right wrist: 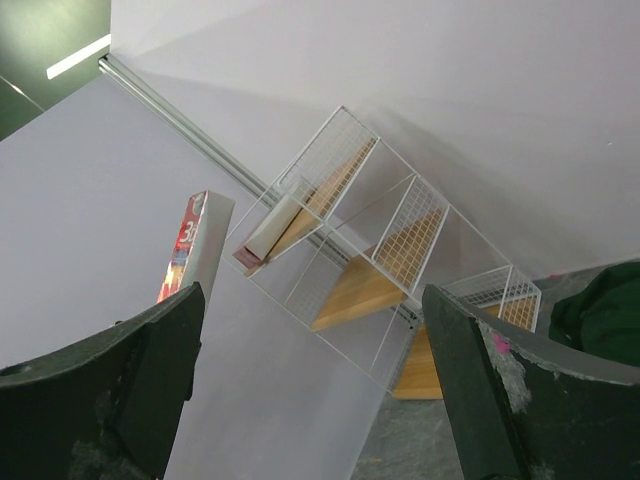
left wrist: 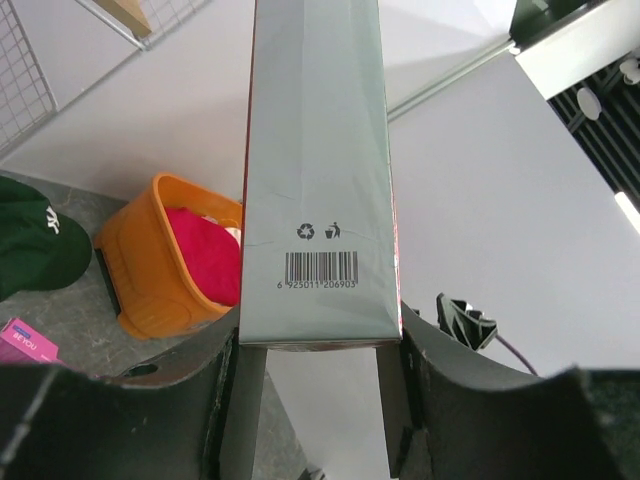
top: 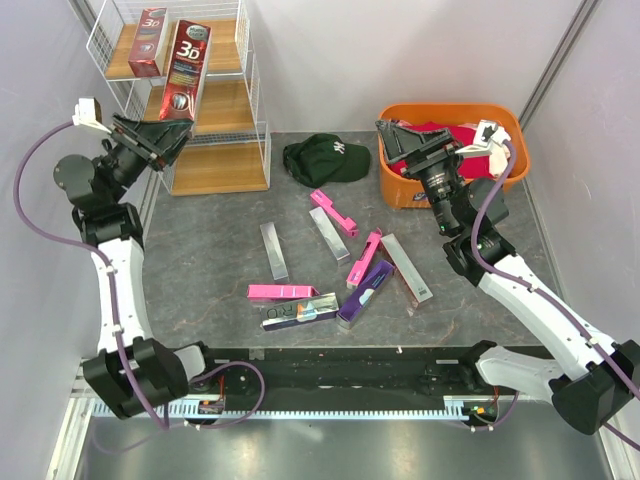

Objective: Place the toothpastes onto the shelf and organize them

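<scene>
My left gripper (top: 165, 128) is shut on the lower end of a dark red toothpaste box (top: 187, 68), held lengthwise, pointing in towards the shelf (top: 215, 170) with its far end tilted up a little. In the left wrist view its silver barcode side (left wrist: 315, 180) sits between the fingers (left wrist: 232, 390). Another dark red box (top: 150, 40) stands on the top board. Several toothpastes lie on the table: silver-grey (top: 273, 250), hot pink (top: 282, 291), purple (top: 365, 293), holographic (top: 300, 312). My right gripper (top: 400, 135) hangs open and empty over the tub; its wrist view shows the shelf (right wrist: 400, 260) between the fingers (right wrist: 130, 380).
An orange tub (top: 400, 190) with red cloth inside stands at the back right. A dark green cap (top: 325, 158) lies between tub and shelf. Walls close in on the left, the back and the right.
</scene>
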Available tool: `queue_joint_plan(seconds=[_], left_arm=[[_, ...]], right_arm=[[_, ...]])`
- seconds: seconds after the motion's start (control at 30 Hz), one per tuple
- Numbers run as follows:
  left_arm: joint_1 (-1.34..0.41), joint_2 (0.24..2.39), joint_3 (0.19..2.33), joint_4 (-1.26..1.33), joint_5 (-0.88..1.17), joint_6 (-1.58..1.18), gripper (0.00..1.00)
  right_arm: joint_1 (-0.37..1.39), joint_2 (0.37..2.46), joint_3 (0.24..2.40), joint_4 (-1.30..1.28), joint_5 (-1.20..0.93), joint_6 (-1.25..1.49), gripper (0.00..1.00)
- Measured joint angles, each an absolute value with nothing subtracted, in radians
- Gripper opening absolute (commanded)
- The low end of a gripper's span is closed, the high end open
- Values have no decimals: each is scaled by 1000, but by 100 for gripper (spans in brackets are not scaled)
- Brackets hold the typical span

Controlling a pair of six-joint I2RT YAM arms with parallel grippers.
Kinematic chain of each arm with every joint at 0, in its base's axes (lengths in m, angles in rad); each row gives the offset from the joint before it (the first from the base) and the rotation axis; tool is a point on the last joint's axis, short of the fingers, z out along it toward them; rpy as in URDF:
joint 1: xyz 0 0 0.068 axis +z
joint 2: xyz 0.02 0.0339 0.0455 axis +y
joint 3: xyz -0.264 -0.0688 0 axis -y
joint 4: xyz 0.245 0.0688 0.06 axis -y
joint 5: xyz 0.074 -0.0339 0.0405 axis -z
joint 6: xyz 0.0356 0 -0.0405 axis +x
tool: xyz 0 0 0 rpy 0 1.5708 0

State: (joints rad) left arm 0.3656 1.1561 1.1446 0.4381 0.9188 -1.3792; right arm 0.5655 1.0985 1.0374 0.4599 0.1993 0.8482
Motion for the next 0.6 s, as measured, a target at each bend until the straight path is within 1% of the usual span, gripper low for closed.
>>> queue_joint_plan(seconds=[0.23,0.6], left_arm=[[368,1275,1258,335,904,-1384,2],[369,1460,1415,312,862,-1435,2]], right_arm=[[566,1103,1037,446,213,831,98],[565,1107,1037,431,238,808,98]])
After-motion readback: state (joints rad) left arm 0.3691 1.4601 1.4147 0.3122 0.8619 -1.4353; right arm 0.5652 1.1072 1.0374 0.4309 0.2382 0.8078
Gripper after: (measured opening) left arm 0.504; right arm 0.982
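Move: Straight ahead of the left hand, about 20 cm out and a few centimetres lower, is the free spot on the top shelf for the 3D toothpaste box that it grips by the near end. The shelved box stands some 6 cm left of that spot, equally far out. The right mesh side is about 13 cm right of it, and the middle board roughly 20 cm beneath it. From the idle right hand the spot lies about 20 cm ahead and 40 cm left. Driving steadily forward about 9 cm and drifting some 4 cm left, the left hand carries the toothpaste box in towards the gap right of the shelved one, almost level in height. On the way the wrist tips the raised far end down by roughly 10 degrees to flatten the box, and the fingers keep their pinch on its near end. ##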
